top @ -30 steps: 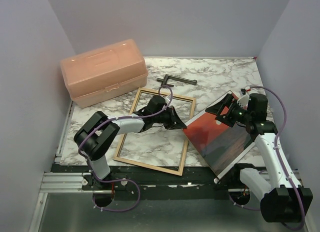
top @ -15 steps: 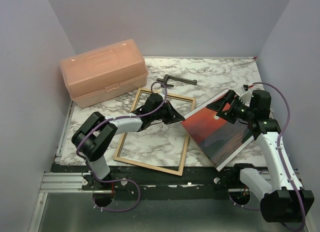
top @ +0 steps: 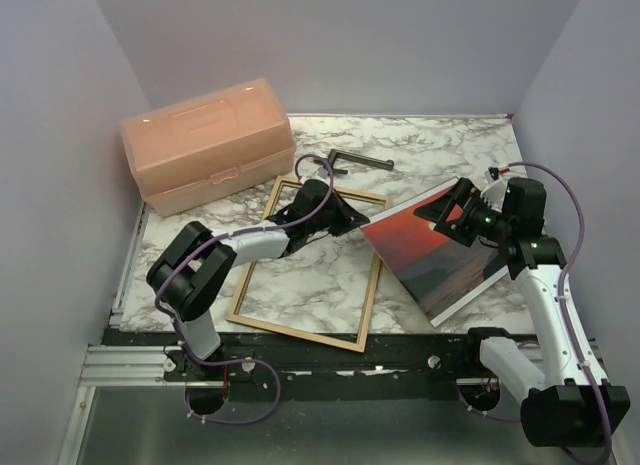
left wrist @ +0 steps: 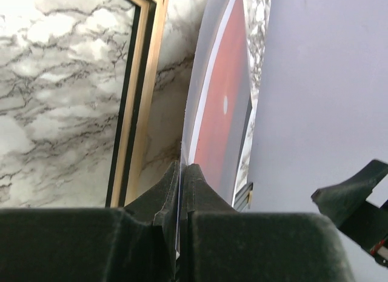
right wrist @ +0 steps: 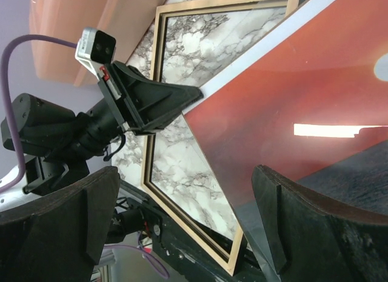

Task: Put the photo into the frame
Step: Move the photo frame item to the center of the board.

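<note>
The photo (top: 440,257), a glossy red sunset print with a white border, lies tilted at the right of the marble table, its left corner raised. My left gripper (top: 354,222) is shut on that corner; in the left wrist view the fingers (left wrist: 195,180) pinch the thin edge of the photo (left wrist: 219,112). The tan wooden frame (top: 371,283) lies flat to the left, its right rail next to the photo. My right gripper (top: 452,215) hangs open over the photo's far edge, and in the right wrist view its fingers straddle the photo (right wrist: 315,94) beside the frame (right wrist: 153,112).
A pink plastic toolbox (top: 208,143) stands at the back left. A dark metal tool (top: 352,163) lies just beyond the frame. Walls close in on the left, back and right. A black rail (top: 330,350) runs along the table's near edge.
My left gripper has drawn back towards the frame's far right corner with the photo's corner in it. The photo has shifted away from the near edge. The right gripper rose slightly.
</note>
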Tool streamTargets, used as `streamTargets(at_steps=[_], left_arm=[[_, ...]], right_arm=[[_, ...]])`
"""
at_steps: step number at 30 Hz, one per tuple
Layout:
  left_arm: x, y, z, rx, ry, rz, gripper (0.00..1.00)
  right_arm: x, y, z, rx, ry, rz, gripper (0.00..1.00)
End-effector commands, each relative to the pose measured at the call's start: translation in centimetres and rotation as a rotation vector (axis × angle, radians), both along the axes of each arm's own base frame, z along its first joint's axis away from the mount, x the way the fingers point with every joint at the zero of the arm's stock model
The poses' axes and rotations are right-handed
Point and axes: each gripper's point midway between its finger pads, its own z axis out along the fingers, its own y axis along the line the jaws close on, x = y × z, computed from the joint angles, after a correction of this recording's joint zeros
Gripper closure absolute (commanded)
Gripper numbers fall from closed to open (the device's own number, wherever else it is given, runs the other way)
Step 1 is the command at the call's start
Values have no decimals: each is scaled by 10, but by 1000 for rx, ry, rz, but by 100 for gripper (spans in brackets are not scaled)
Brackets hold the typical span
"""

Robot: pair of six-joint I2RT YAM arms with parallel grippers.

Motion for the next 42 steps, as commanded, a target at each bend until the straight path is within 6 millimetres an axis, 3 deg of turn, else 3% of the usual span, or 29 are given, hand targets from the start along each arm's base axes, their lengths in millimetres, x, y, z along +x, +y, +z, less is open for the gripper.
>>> streamTargets(at_steps=[1,11,25,28,35,37,42], left_arm=[[23,-1,-6,81,-19,99,100],[10,-53,-17,80,13,-18,100],[-47,-84,-49,175,60,-168,99],[-56,-81,-53,218,60,-189,86],[-69,-58,-61,385,39,-234,27],[-70,-48,-60,430,27,-232,20],[-68,-24,-43,508,-38,-210,13]], right_arm=[[-4,0,11,-8,-25,6,0],[-8,-3,3,-31,-8,0,0],[-11,-4,-12,-34,23,-7,0],[-12,-3,-16,-31,31,-7,0],[-13,-3,-24,-33,42,-5,0],[-13,-5,-27,-40,48,-9,0],[-14,-6,-32,-51,59,-12,0]])
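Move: The photo, its left corner pinched and raised by the left hand, has its middle about 17 cm to that hand's right, 6 cm back and 6 cm lower. The spot for that corner, just outside the frame's right bar, is roughly 8 cm right, 6 cm back and 9 cm down; the frame's middle is some 12 cm left, 8 cm back and 11 cm down. From the open right hand, the photo's middle is about 4 cm right, 3 cm back and 16 cm below. The photo, still pinched by its left corner, is carried slightly forward by the left hand, then some 8 cm to the right and, curving back, lowered towards the board. The fingers open nearly wide and let go of the corner as the hand goes on back and down beside the frame's right bar, rolling about 20 degrees with its left side up. The empty right hand, still wide open, sinks about 2 cm. ##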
